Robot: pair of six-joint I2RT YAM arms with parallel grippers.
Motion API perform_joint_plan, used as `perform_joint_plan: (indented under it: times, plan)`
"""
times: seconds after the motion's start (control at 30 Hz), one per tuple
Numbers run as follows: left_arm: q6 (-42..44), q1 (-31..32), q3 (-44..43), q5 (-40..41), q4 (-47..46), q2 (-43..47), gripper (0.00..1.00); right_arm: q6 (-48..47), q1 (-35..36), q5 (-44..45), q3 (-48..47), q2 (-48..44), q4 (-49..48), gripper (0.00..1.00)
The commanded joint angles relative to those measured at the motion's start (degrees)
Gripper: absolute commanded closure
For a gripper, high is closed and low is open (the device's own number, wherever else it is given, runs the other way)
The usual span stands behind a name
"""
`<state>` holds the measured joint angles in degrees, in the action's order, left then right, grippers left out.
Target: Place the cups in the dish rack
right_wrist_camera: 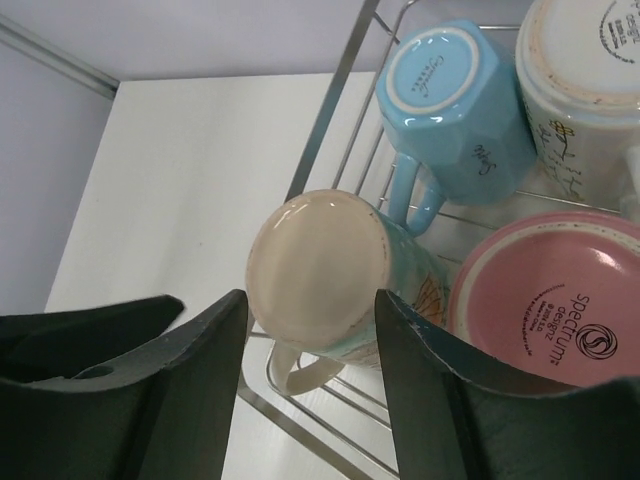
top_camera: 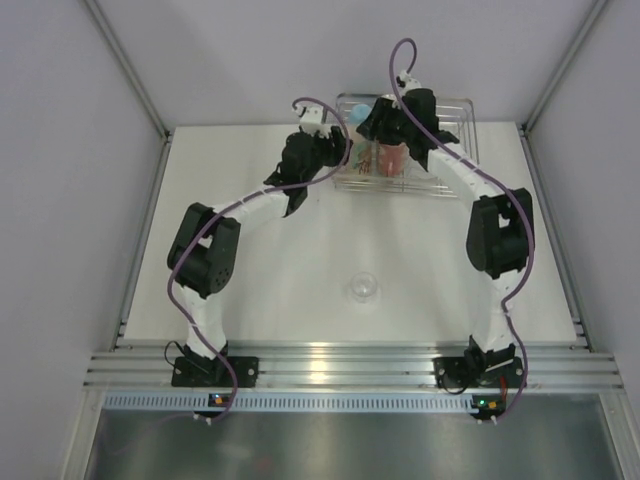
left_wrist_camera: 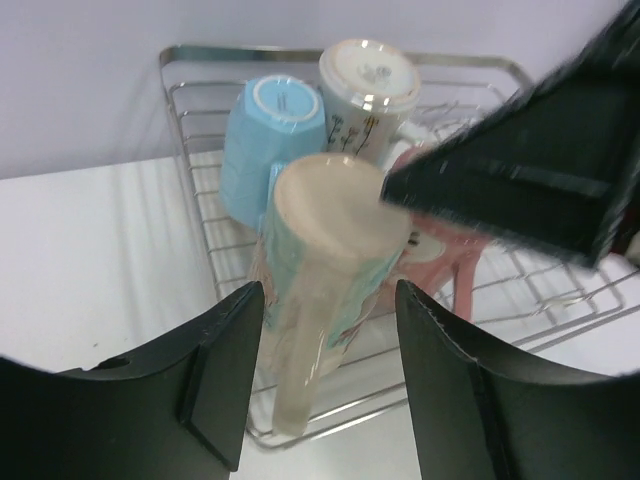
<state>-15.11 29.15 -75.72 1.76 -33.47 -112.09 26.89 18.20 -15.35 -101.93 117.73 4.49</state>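
The dish rack stands at the back of the table with several cups upside down in it. In the left wrist view a cream and teal mug leans at the rack's near corner, with a light blue cup, a cream floral mug and a pink cup behind it. My left gripper is open, its jaws either side of the teal mug without touching. My right gripper is open just above the same mug's base. A small clear glass sits on the table.
The rack's wire rim runs beside the teal mug. The right gripper's black body hangs over the rack in the left wrist view. White walls close the table on three sides. Both arms reach toward the rack's left half.
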Motion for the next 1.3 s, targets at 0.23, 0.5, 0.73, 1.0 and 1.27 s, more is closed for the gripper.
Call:
perform_joint_plan:
  times: [0.23,0.5,0.73,1.0,1.27]
  plan:
    - [-15.9,-4.62,-19.26,-8.08,15.8,-7.16,0.41,3.25,-0.62,2.0,-2.92,2.94,-0.1,0.48]
    - [-20.48,-6.29,-25.52,-16.25,20.2,-13.41,0.45,3.96,-0.62,-0.64,-0.56,1.98,-3.51,0.69]
    - [-20.39,-6.65,-26.85,-20.47,19.68,-15.61,0.52,2.81,-0.53,-2.75,0.86,1.18,-6.16,0.77]
    - [-20.04,-6.56,-25.62,-28.03,14.67,-16.58,0.64,1.5,-0.35,-3.63,2.79,-0.13,-8.36,0.77]
    - [-19.61,-6.03,-24.73,-32.25,8.69,-17.72,0.65,-0.88,0.09,-2.14,4.72,-2.07,-9.24,0.76]
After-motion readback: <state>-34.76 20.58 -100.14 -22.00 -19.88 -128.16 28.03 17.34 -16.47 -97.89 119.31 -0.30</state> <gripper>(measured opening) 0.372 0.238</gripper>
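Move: The green cup leans base-up at the rack's left end, about 4 cm ahead of the left hand, 4 cm right and 5 below. From the right hand it is level fore-and-aft, some 3 cm left and 5 below. The blue cup is about 6 cm ahead of the right hand and 1 left; the pink cup 3 cm back and 6 right; the white cup 6 ahead and 6 right; all about 6 lower. Left hand arcs about 5 cm forward, right sinks 3 cm, both closing their fingers against the green cup's sides. ##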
